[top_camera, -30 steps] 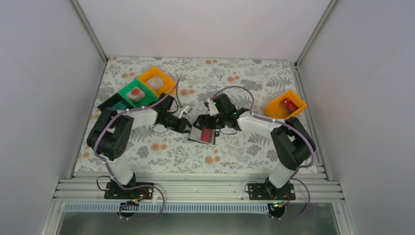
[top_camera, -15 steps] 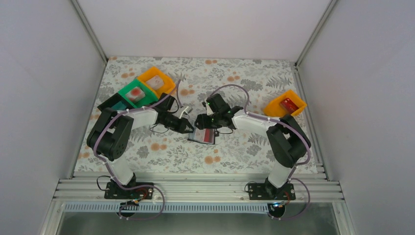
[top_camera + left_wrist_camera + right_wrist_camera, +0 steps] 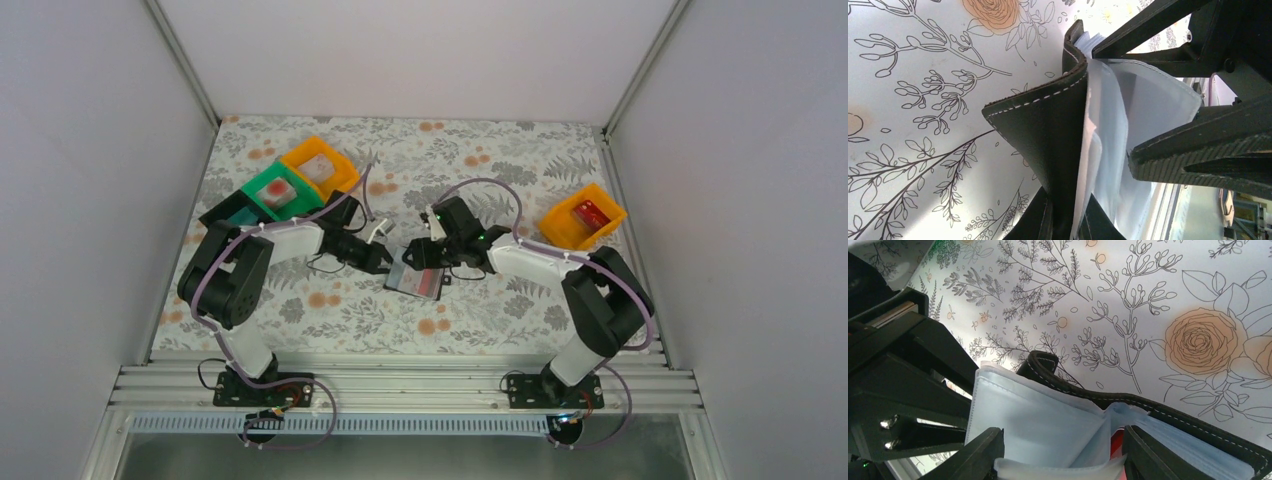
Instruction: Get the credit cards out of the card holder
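Observation:
The black card holder (image 3: 418, 284) lies open at mid-table, its stitched cover (image 3: 1048, 115) lifted on the left side. My left gripper (image 3: 388, 264) is shut on that cover edge and the clear sleeves (image 3: 1108, 150), as the left wrist view shows (image 3: 1068, 220). My right gripper (image 3: 418, 256) reaches in from the right. Its fingers (image 3: 978, 455) stand on both sides of the pale sleeves (image 3: 1038, 425), and a bowed sleeve spans between them. A strip of a red credit card (image 3: 1117, 442) shows inside, next to the right finger. Other credit cards are hidden.
An orange tray (image 3: 560, 230) with a red object stands at the right edge. At the back left sit an orange tray (image 3: 300, 153), a green tray (image 3: 258, 185) and a black tray (image 3: 222, 212). The floral cloth (image 3: 480, 160) covers the table.
My right gripper's fingers have drawn closer together around the sleeves, and the right arm swung a little left, then back. The left gripper and the holder stayed put.

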Controlling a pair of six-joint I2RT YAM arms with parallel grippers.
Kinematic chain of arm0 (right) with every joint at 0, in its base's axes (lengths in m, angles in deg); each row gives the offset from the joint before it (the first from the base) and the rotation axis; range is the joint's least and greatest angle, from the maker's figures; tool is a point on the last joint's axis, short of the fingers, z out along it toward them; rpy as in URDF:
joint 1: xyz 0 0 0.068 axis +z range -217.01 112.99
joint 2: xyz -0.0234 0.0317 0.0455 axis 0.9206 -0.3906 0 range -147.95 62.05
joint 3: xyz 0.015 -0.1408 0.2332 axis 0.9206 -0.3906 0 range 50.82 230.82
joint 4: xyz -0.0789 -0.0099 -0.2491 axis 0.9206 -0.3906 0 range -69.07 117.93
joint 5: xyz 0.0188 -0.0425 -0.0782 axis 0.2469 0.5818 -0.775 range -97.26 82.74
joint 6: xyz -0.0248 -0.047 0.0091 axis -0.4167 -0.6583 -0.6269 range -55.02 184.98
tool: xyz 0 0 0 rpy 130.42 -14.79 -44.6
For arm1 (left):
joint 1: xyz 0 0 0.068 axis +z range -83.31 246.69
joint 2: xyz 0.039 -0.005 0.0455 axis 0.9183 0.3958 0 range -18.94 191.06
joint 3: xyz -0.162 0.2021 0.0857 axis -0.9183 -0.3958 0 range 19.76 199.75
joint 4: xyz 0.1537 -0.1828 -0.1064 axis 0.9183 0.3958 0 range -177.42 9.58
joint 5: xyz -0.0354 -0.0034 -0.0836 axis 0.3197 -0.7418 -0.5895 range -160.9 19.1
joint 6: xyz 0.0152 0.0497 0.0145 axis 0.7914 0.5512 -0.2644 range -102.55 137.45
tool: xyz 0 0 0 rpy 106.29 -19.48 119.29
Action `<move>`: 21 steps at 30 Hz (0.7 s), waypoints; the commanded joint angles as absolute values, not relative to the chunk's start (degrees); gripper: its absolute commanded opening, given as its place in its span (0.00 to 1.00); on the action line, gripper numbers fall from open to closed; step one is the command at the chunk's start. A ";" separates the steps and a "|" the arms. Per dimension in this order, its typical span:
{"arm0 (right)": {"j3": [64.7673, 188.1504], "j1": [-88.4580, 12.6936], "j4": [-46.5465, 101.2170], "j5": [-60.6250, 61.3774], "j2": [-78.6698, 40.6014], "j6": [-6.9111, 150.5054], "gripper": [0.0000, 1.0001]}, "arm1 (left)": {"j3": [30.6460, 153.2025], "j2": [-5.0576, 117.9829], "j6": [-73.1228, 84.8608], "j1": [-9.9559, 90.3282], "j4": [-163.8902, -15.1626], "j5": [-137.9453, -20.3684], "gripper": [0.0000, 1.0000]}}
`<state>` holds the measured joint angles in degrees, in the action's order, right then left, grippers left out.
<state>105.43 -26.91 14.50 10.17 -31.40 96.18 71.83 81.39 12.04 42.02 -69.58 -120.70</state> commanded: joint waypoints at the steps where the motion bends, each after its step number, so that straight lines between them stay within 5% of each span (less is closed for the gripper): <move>1: 103.09 -28.22 17.10 14.33 -29.05 95.00 0.50 | 73.87 81.01 13.32 42.20 -70.31 -120.26 0.14; 3: 102.18 -28.81 17.58 14.68 -28.85 94.82 0.50 | 74.35 80.59 14.06 42.55 -69.63 -120.45 0.39; 5: 101.54 -29.24 18.09 15.38 -28.84 94.51 0.49 | 74.40 79.51 14.65 43.25 -69.47 -120.75 0.50; 14: 101.88 -30.60 19.65 17.63 -28.88 95.12 0.49 | 72.45 79.92 14.69 44.89 -71.42 -129.06 0.72; 21: 103.71 -30.89 17.77 14.50 -28.85 98.98 0.49 | 71.75 78.87 15.08 43.95 -72.93 -131.97 0.76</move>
<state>101.52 -30.32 17.28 16.02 -30.44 96.58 72.07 80.06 13.96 44.64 -71.15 -128.22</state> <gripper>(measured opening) 0.554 0.757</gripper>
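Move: The left hand still pinches the card holder's left edge; the holder's middle lies about 5 cm to its right, 2 cm back and some 3 cm lower, with the red card about 8 cm right and 3 cm back. From the right hand, whose fingers keep a bowed clear sleeve between them, the holder's middle is roughly 3 cm back, 1 cm right and 4 cm below. Its black clasp tab sits about 7 cm right and 4 cm back of that same hand. The left hand lets go of the holder's left edge, opening its fingers to about three-quarters, and lifts away some 3 cm, easing about 1.5 cm forward on the way and then partly back while its fingers tip slightly towards level. The right hand keeps the clear sleeve between its fingers and draws about 1 cm to the right and a little down, easing back slightly too. ##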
